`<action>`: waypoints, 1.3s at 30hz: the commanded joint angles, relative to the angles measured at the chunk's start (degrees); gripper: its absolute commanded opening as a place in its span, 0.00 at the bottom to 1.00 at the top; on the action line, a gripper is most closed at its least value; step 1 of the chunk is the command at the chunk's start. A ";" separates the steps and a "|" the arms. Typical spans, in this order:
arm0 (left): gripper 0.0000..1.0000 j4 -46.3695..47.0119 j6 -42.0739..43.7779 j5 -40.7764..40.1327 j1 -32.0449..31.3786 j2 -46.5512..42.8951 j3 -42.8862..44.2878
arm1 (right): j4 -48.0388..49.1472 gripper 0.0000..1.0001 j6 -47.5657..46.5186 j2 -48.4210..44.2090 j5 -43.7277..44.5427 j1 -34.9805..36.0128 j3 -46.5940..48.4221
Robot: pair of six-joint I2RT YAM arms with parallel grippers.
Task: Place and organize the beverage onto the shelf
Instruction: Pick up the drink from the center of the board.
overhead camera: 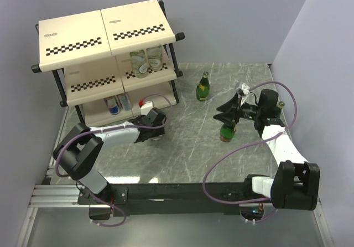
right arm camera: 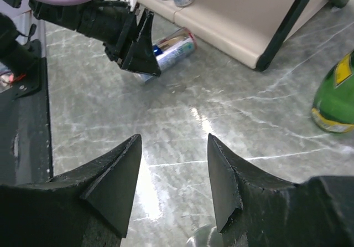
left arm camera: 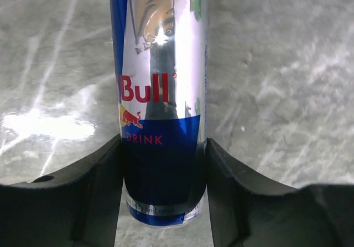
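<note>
A slim blue-silver can [left arm camera: 160, 92] lies on its side on the marble table, and my left gripper [left arm camera: 164, 142] is shut on its lower body, both fingers pressed to it. The right wrist view shows the same can [right arm camera: 174, 49] in front of the shelf's [right arm camera: 243, 20] bottom tier. My right gripper [right arm camera: 174, 139] is open and holds nothing; it hangs over a green bottle [overhead camera: 227, 130]. Another green bottle [overhead camera: 203, 87] stands further back. The shelf [overhead camera: 77, 36] holds two clear bottles [overhead camera: 146, 61] on its middle tier and two cans [overhead camera: 113, 104] on its bottom tier.
The shelf's black frame leg [right arm camera: 287, 22] stands between the lying can and the rear green bottle [right arm camera: 334, 100]. A gold cap [overhead camera: 280, 104] shows behind the right arm. Grey walls close in the left, back and right sides.
</note>
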 commanded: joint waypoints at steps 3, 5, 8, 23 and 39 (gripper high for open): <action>0.00 9.34 9.15 2.48 -4.20 -3.57 -2.78 | -15.19 0.58 -14.74 1.14 -2.49 2.55 6.16; 0.00 13.48 12.40 3.18 -6.40 -5.24 -4.36 | -26.95 0.58 -21.08 1.93 -0.56 6.66 8.98; 0.00 17.96 15.48 2.31 -9.47 -8.40 -6.74 | -39.71 0.58 -29.19 5.09 1.29 10.80 15.13; 0.00 37.03 30.16 7.23 -17.39 -19.30 -15.53 | -23.05 0.80 6.10 17.05 16.58 22.24 22.09; 0.00 41.79 34.12 10.74 -18.18 -22.82 -17.12 | -20.66 0.84 23.88 22.58 22.57 27.16 24.90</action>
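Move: The left hand already grips the drink, a can whose middle lies about 3 cm ahead of it, 1 cm left and level; the lower shelf's board is some 13 cm ahead, 2 cm left and slightly higher. From the right hand the can is roughly 24 cm left, 3 cm ahead and 16 cm below. The near green bottle stands 4 cm right of that hand, 1 cm back; the far green bottle 17 cm ahead, 5 cm left, both 13 cm below. Left raises the drink rightward and back, about 15 cm; right, opening wider, comes 12 cm left towards it. ##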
